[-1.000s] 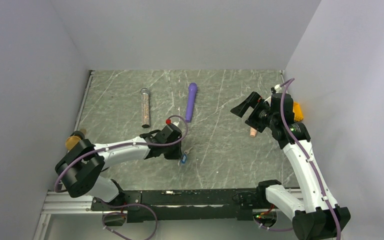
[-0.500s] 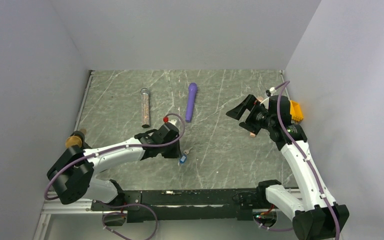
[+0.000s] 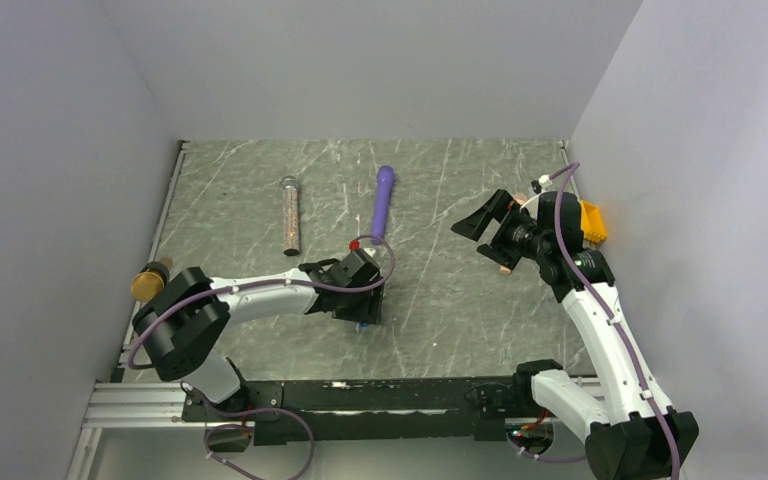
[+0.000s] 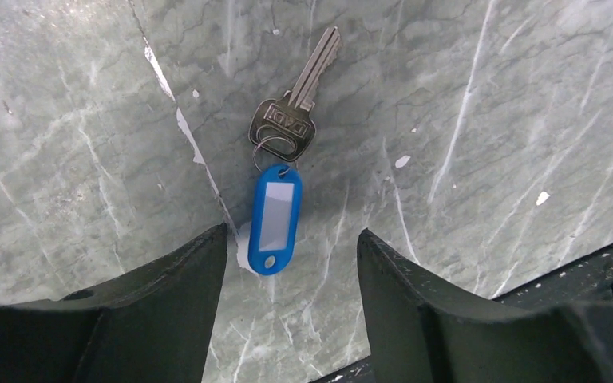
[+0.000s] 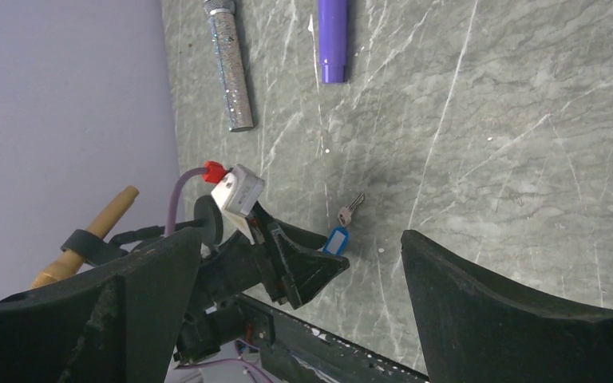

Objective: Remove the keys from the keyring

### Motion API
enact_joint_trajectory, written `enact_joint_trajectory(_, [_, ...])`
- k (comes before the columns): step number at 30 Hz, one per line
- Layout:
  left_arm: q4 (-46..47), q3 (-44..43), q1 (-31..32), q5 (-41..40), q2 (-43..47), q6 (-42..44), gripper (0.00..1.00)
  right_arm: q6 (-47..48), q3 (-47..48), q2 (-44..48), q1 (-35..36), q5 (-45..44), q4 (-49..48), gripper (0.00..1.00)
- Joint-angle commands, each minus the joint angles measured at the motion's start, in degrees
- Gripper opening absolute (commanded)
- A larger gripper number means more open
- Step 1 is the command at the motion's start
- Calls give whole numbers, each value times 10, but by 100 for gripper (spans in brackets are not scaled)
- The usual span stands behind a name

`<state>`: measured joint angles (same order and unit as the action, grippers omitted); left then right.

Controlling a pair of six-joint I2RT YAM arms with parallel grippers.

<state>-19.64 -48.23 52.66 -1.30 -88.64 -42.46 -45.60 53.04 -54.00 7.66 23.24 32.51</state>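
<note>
One silver key (image 4: pixel 291 104) lies flat on the marble table, joined by a thin metal ring to the blue tag of the keyring (image 4: pixel 275 217). My left gripper (image 4: pixel 293 231) hovers over it, open. The tag's lower end shows between the two black fingers (image 4: pixel 168 311), touching neither. From above, the left gripper (image 3: pixel 365 308) covers nearly all of the keyring (image 3: pixel 363 325). My right gripper (image 3: pixel 480 222) hangs open and empty over the table's right side. From there it looks down on the key (image 5: pixel 351 209), the keyring (image 5: pixel 336 239) and the left gripper (image 5: pixel 303 267).
A purple wand (image 3: pixel 382 203) and a glittery tube (image 3: pixel 289 215) lie toward the back of the table. A peach cylinder (image 3: pixel 506 267) sits under the right arm, with an orange object (image 3: pixel 592 222) at the right edge. A wooden-handled tool (image 3: pixel 148 280) rests by the left edge.
My left gripper has gone from shut to open and now hides most of the keyring from above. The right gripper edged slightly left and stayed open.
</note>
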Motion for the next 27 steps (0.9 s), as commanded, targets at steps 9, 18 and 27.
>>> enact_joint_trajectory(9, [-3, -23, 2, 17, -37, 9, 44, 4, 6, 13, 2, 0, -9, 100])
enact_joint_trajectory(18, [-14, -24, 3, 15, -52, 4, 26, 6, 5, 17, 1, -3, -5, 100])
enact_joint_trajectory(27, [-35, -46, 3, 15, -45, 6, 0, 10, 7, 18, 2, -7, -3, 100])
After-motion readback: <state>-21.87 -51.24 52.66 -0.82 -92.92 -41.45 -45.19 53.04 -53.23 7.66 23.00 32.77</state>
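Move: The blue key tag lies flat between the left hand's open fingers, its middle about 1 cm ahead of the hand point, level sideways and some 2 cm below. The ring is about 4 cm ahead and 1 cm to the right; the key's middle is roughly 6 cm ahead and 3 cm right. The purple microphone's middle lies about 27 cm ahead and 5 cm right. From the right hand, the tag is about 8 cm back, 25 cm left and 22 cm below. The left hand, already straddling the blue tag with its fingers slanting down, sinks about 1 cm to the table, most of that at once, and otherwise stays in place with barely any turn of the wrist. As it settles, its fingers close from roughly two thirds open to practically shut, coming in on the tag's long edges and pinching the half away from the key ring, with the ring and key left ahead of the fingertips. ##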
